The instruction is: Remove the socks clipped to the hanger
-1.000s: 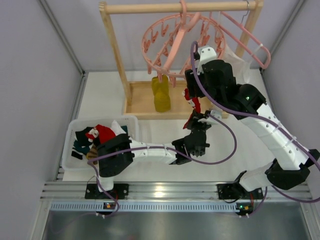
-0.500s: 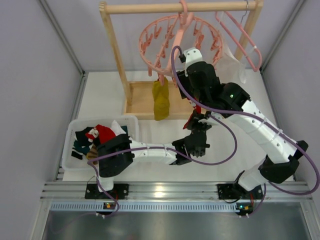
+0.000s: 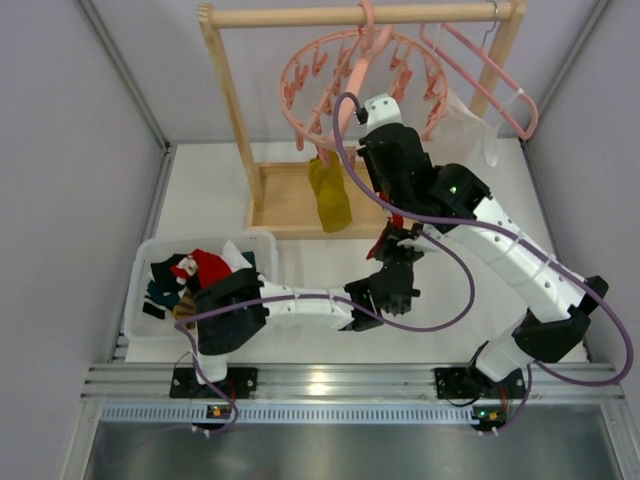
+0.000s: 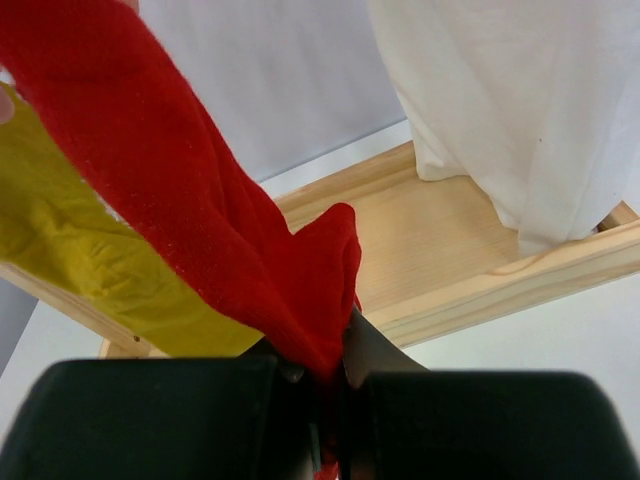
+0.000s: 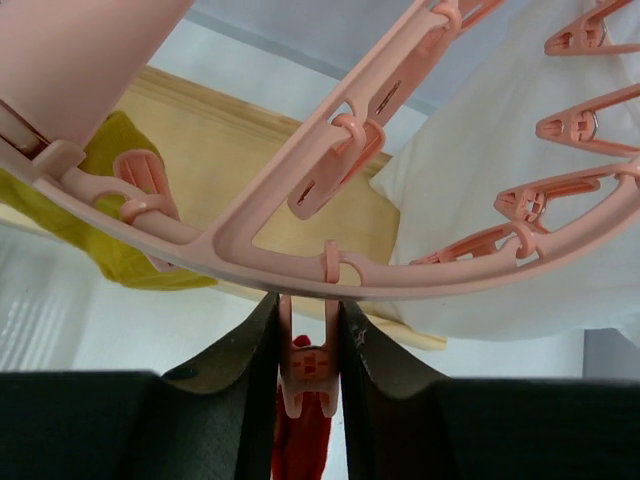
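Note:
The round pink hanger [image 3: 300, 75] hangs from the wooden rack, its ring [image 5: 150, 232] crossing the right wrist view. A red sock [image 4: 200, 190] hangs from one of its clips [image 5: 308, 372]. My left gripper [image 4: 335, 372] is shut on the sock's lower end. My right gripper [image 5: 308, 350] is shut on that clip, a finger pressed to each side, with the red sock [image 5: 300, 445] dangling below it. A mustard yellow sock [image 3: 330, 195] is clipped to the ring further left. From above, the right arm covers most of the red sock [image 3: 397, 222].
The wooden rack [image 3: 230, 100] stands at the back on a flat base board [image 4: 450, 230]. A white cloth bag [image 3: 465, 125] and a plain pink hanger [image 3: 500, 85] hang at its right. A clear bin [image 3: 150, 250] with several socks sits at the near left.
My right gripper has moved left under the ring and closed on the clip. The ring and yellow sock have swung a little. The left gripper still grips the red sock.

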`<action>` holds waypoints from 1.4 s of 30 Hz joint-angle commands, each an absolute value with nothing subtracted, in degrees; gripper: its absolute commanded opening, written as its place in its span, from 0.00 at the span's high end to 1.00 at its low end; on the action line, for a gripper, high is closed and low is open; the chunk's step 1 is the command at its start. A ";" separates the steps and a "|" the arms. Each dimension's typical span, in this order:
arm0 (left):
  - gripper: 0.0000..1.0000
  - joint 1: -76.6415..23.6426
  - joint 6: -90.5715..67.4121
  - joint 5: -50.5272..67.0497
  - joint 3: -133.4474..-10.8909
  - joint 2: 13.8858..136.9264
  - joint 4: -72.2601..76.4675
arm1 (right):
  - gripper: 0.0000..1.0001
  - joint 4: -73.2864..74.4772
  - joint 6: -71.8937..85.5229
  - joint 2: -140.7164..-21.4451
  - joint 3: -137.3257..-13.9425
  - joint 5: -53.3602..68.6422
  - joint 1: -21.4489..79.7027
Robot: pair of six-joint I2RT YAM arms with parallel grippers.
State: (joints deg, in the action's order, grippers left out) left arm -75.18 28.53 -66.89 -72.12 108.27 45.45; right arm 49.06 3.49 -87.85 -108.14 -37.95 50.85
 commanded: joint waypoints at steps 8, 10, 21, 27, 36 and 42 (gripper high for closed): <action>1.00 -73.83 20.22 -69.08 -62.77 100.92 47.64 | 0.77 46.94 3.78 -87.36 -110.30 -35.86 51.68; 1.00 -73.65 17.15 -70.48 -57.50 96.80 47.46 | 0.76 46.58 4.04 -87.10 -110.39 -34.46 51.77; 1.00 -72.51 -12.62 -72.07 -41.31 72.53 15.50 | 0.29 45.44 6.68 -84.12 -107.41 -29.54 51.68; 1.00 -71.81 -26.61 -72.24 -42.27 61.02 -9.88 | 0.01 44.12 7.73 -77.89 -100.99 -27.86 51.68; 1.00 -56.63 -34.28 -59.78 -42.45 48.87 -27.85 | 0.01 40.78 9.49 -66.11 -90.10 -28.04 51.77; 1.00 -42.73 -36.38 -50.54 -43.77 45.53 -34.62 | 0.01 39.99 9.84 -62.41 -85.52 -29.27 51.68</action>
State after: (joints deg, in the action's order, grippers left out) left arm -45.74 -33.52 -56.82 -41.69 46.87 -28.62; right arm 43.59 8.84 -63.46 -86.74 -28.53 51.00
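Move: The red sock, gripped low in the left fingers, runs up to a hanger clip some 13 cm above, 4 cm ahead and about 2 cm left of that hand; the clip sits between the right fingertips. The basket lies roughly 42 cm to the left hand's left, 4 cm back and 18 cm lower. From the right hand, the yellow sock hangs about 10 cm left, 5 cm ahead and 8 cm lower, the white cloth some 14 cm right and 15 cm ahead. The red sock is drawn about 5 cm down out of the squeezed clip, then carried left some 34 cm to above the basket by the still-shut left hand, which tips downward, rolls its left side down and swings counter-clockwise. The right hand holds briefly, shifts slightly left while opening wide to let the clip go, then backs off about 7 cm and rightward. ##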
